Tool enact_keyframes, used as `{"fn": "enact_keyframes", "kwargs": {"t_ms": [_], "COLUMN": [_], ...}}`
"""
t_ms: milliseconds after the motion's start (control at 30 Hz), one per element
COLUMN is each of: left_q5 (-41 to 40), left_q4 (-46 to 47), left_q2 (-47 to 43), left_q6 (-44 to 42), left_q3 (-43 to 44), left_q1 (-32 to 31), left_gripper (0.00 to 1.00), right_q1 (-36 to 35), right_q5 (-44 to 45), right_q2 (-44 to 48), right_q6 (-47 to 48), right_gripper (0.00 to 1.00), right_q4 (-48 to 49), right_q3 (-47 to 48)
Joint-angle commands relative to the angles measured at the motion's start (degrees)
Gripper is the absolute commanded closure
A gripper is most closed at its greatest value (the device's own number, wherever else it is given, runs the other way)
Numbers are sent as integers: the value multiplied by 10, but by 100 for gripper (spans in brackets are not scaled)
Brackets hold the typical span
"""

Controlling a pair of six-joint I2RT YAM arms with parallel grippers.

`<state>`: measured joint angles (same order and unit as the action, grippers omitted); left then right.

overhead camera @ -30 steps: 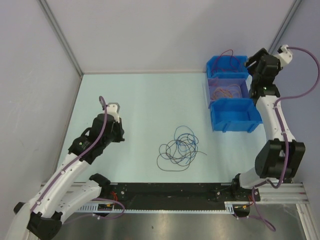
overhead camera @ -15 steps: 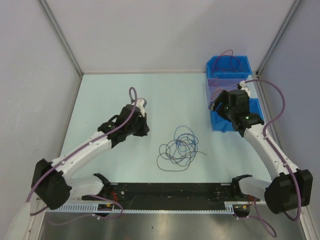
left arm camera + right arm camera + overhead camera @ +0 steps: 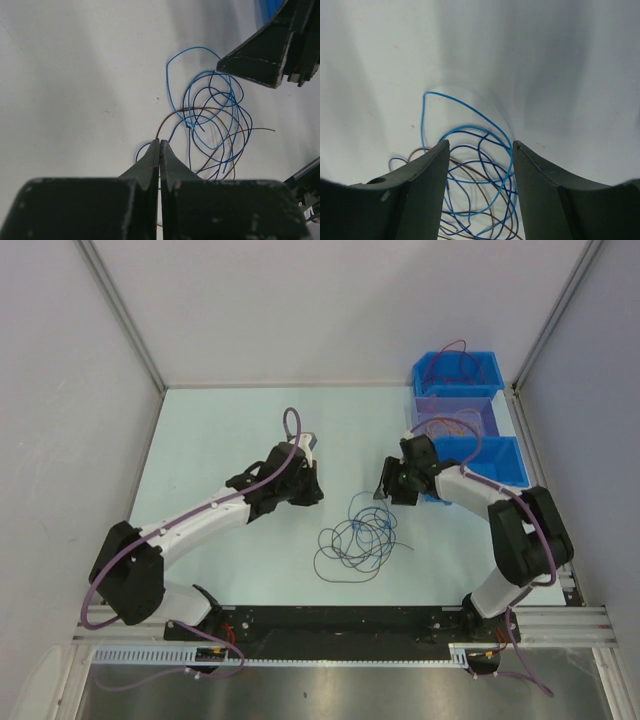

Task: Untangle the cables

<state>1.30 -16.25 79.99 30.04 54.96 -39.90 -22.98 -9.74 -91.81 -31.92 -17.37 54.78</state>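
A tangle of thin cables (image 3: 352, 539), light blue, dark blue and brown, lies in loose loops on the pale table. My left gripper (image 3: 312, 490) is shut just left of the tangle; in the left wrist view its tips (image 3: 159, 142) sit over the near edge of the cables (image 3: 210, 125). My right gripper (image 3: 386, 490) hovers at the tangle's upper right edge. In the right wrist view it (image 3: 480, 146) stands open above the cables (image 3: 481, 186), with loops showing between the fingers and nothing clamped.
Three bins stand in a row at the back right: a blue bin (image 3: 432, 371) holding a dark wire, a clear purple bin (image 3: 489, 418) holding orange wire, and a blue bin (image 3: 500, 462). The right gripper's fingers (image 3: 260, 62) show in the left wrist view.
Both arms have swung inward to the tangle. The right gripper came down from over the bins and its jaws have narrowed somewhat. The left gripper stayed shut.
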Motion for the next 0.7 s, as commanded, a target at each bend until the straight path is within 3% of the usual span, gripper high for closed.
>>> {"fn": "enact_keyframes", "kwargs": {"t_ms": [0, 167, 300, 467, 667], "left_q5": [-1, -9, -9, 9, 27], "left_q4": [36, 82, 101, 115, 139], "left_q2": [-4, 27, 103, 184, 241], "left_q6": [15, -13, -37, -53, -68], "left_q3": [-20, -18, 22, 80, 105], "left_q1": [-4, -6, -7, -9, -24], "left_gripper": [100, 99, 82, 68, 61], "right_q1": [-22, -27, -28, -26, -14], "right_q5": [-18, -2, 16, 44, 69], "right_q2": [-44, -53, -26, 43, 121], "right_q6": [35, 28, 28, 46, 59], "right_gripper": [43, 43, 42, 41, 41], "right_q4": [9, 0, -31, -93, -162], "right_q3": [45, 55, 65, 72, 72]}}
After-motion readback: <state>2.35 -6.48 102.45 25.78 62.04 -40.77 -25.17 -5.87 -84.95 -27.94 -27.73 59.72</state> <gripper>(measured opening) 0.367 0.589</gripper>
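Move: The pale blue cable's loop, at the far end of the tangle, lies about 9 cm to the right of the left hand, 5 cm ahead and some 11 cm below it; the main tangle's middle is 8 cm right of that hand and 3 cm back. From the right hand the same loop is 3 cm left, level fore and aft, about 4 cm below; the tangle's middle is 8 cm back and 5 cm left, and the near blue bin 20 cm right and 8 cm ahead. The pale blue loop is approached on its left bend by the left hand, which sinks about 8 cm while going right and forward some 4 cm each, its shut fingers opening to roughly a third. Over the loop's right side the right hand dips about 2 cm and drifts left, then rises some 7 cm and eases back right, fingers staying half open and empty. ##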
